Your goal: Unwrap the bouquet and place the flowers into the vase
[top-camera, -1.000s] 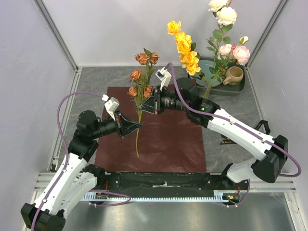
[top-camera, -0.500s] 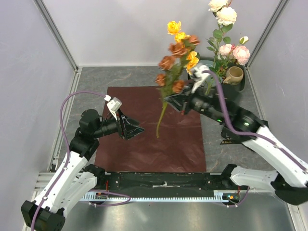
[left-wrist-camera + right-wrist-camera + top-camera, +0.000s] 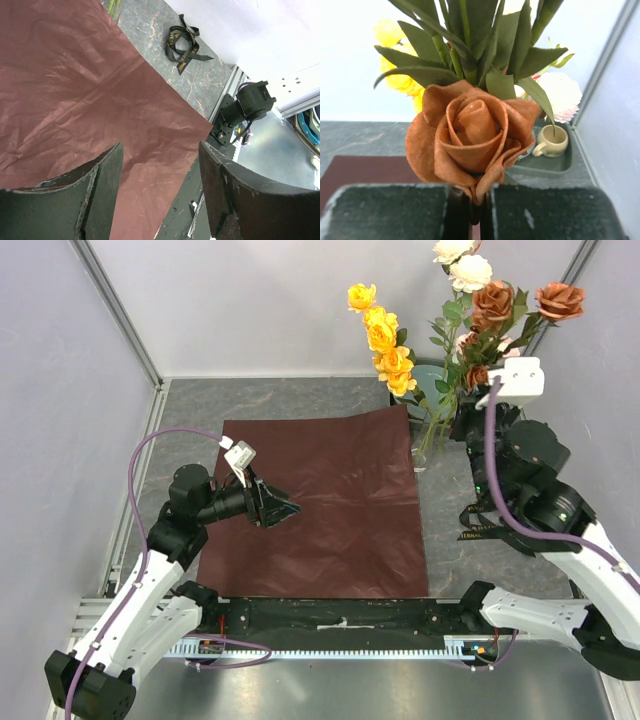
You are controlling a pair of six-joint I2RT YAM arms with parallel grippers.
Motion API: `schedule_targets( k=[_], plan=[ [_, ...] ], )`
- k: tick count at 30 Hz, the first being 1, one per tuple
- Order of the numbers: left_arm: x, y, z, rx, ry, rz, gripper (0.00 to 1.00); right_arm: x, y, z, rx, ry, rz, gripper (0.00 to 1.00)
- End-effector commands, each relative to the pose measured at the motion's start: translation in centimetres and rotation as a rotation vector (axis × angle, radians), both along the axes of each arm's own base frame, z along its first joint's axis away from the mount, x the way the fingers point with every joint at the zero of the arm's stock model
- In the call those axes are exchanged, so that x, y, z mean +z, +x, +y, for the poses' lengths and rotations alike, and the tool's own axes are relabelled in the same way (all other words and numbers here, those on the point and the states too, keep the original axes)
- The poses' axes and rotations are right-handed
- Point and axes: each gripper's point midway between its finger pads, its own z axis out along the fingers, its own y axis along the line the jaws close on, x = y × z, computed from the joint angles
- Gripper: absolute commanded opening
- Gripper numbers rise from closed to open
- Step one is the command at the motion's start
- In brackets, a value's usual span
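The dark red wrapping paper lies spread flat on the table, and the bouquet is undone. My right gripper is raised at the back right, shut on the stem of the rust-brown flowers. In the right wrist view a rust-brown bloom stands just above the shut gripper. The clear vase beside it holds yellow roses and white and pink roses. My left gripper hangs open and empty over the paper's left half.
The black ribbon lies on the grey tabletop right of the paper, by the right arm. A beige mug sits in a dark green tray at the back right corner. Walls enclose the back and both sides.
The left gripper opened and let go of the rust-brown stem. The right arm took the stem from the left gripper and swung it up and right, next to the vase.
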Motion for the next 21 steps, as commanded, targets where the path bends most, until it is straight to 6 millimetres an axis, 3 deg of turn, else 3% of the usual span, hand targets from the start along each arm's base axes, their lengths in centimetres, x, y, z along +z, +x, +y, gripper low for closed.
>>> schedule_targets(
  k=[1, 3, 11, 15, 21],
  plan=[
    [1.9, 0.4, 0.1, 0.009, -0.005, -0.075, 0.69, 2.2, 1.3, -2.6, -0.221, -0.041, -0.066, 0.00],
    [1.9, 0.3, 0.1, 0.012, -0.005, -0.076, 0.69, 3.2, 1.7, -2.7, -0.241, -0.037, -0.092, 0.00],
    [1.7, 0.4, 0.1, 0.009, -0.004, -0.068, 0.69, 4.5, 5.6, -2.8, -0.259, 0.029, -0.149, 0.00],
    [1.8, 0.3, 0.1, 0.009, -0.005, -0.073, 0.69, 4.2, 7.9, -2.5, -0.257, 0.065, -0.147, 0.00],
    [1.8, 0.4, 0.1, 0.015, -0.004, -0.076, 0.69, 4.4, 9.0, -2.1, -0.247, 0.114, -0.153, 0.00]
  ],
)
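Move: The glass vase stands about 16 cm ahead of the right gripper, 3 cm to its left and some 36 cm below. The yellow roses leaning out of it are about 20 cm ahead and 13 cm left, near gripper height; the pink peony is about 24 cm ahead and 9 cm right, also near that height. The mug lies roughly 34 cm ahead, 17 cm right and 43 cm down. From the left gripper, the vase is about 23 cm ahead, 28 cm right and 13 cm lower. Keep the right fingers shut on the brown roses' stem and carry them upright, forward towards the vase, about 9 cm and nearly level, staying high above the rim. Swing the gripper some 15 degrees clockwise as it goes, so that it comes up close to the flowers already standing there. ##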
